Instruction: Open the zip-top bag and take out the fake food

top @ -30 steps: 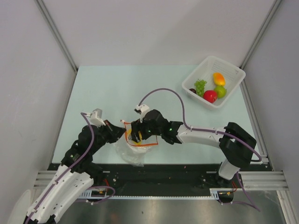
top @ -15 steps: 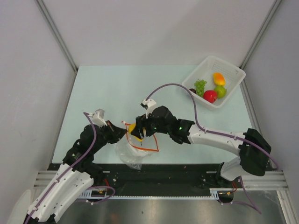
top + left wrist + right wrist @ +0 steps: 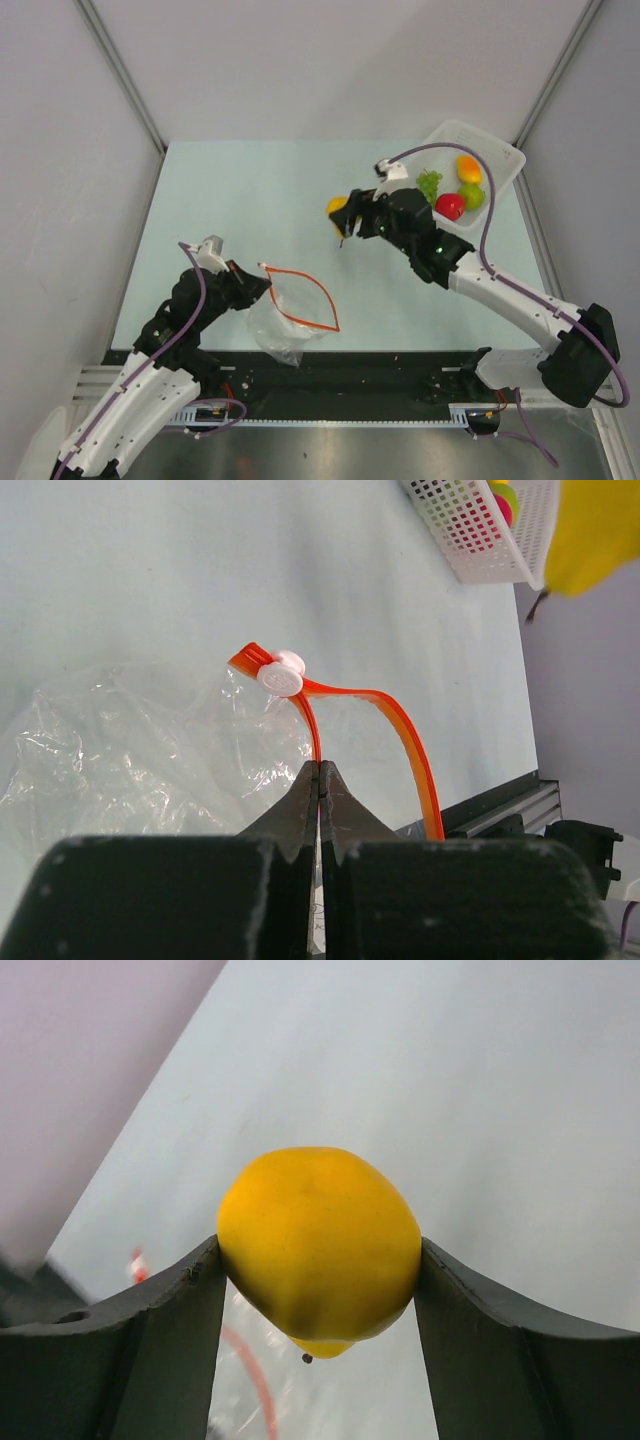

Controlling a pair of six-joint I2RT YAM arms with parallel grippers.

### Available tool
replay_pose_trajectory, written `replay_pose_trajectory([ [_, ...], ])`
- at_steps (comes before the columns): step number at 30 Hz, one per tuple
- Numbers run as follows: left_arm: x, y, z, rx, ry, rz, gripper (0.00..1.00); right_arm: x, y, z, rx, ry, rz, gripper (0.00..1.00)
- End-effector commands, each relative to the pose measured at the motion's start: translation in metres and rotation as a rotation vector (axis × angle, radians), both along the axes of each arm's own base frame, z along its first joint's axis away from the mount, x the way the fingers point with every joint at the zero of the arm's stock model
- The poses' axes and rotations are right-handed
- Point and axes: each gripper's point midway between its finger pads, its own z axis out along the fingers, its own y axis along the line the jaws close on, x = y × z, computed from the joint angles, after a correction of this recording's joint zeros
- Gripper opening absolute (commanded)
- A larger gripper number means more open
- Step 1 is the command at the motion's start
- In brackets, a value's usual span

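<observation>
The zip-top bag [image 3: 278, 328] lies crinkled at the near edge of the table, its orange-red zip strip [image 3: 303, 298] spread open in a loop. My left gripper [image 3: 262, 283] is shut on that strip near the white slider [image 3: 281, 675]; in the left wrist view the jaws [image 3: 320, 767] pinch the strip edge. My right gripper [image 3: 341, 214] is above mid-table, closed on a yellow pear [image 3: 337, 207], which fills the gap between the fingers [image 3: 320, 1245]. The bag looks empty from above.
A white mesh basket [image 3: 487, 138] stands at the far right corner, holding green grapes [image 3: 428, 185], a red apple [image 3: 449, 206], a green fruit [image 3: 472, 196] and an orange-yellow fruit [image 3: 468, 168]. The black rail runs along the near table edge.
My right gripper has drawn the yellow pear out of the bag's mouth and carried it up and to the right, towards the basket. The left gripper has kept its hold.
</observation>
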Motion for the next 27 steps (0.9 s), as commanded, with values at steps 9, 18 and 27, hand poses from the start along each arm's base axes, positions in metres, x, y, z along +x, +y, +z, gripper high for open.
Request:
replay_pose_trajectory([
  [9,-0.003,0.004,0.004,-0.004,-0.022,0.006,0.00,0.163,-0.217,0.028,0.212,-0.073,-0.684,0.21],
  [18,0.003,-0.006,0.002,0.006,-0.015,-0.036,0.00,0.240,-0.303,-0.017,0.230,-0.029,-0.873,0.28],
  [27,0.004,-0.006,0.002,0.009,-0.019,-0.035,0.00,0.291,-0.326,-0.066,0.138,0.075,-0.902,0.41],
])
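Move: The basket that the held yellow pear is bound for has its middle about 29 cm ahead of the right hand, 37 cm to its right and some 20 cm below. In it the grapes lie about 9 cm left of that middle, the mango 5 cm beyond and 3 cm right, and the red fruit 9 cm nearer and 3 cm left. From the left hand the basket is some 37 cm ahead and 55 cm to the right, about 10 cm lower. The yellow pear, still gripped in the right hand, is swept fast to the right and forward towards the basket, about 40 cm in all. The hand travels level at first and then sinks some 8 cm over the fruit, the wrist swinging about 50 degrees clockwise on the way; the fingers never loosen. The left hand keeps its pinch on the bag's orange-edged mouth. ##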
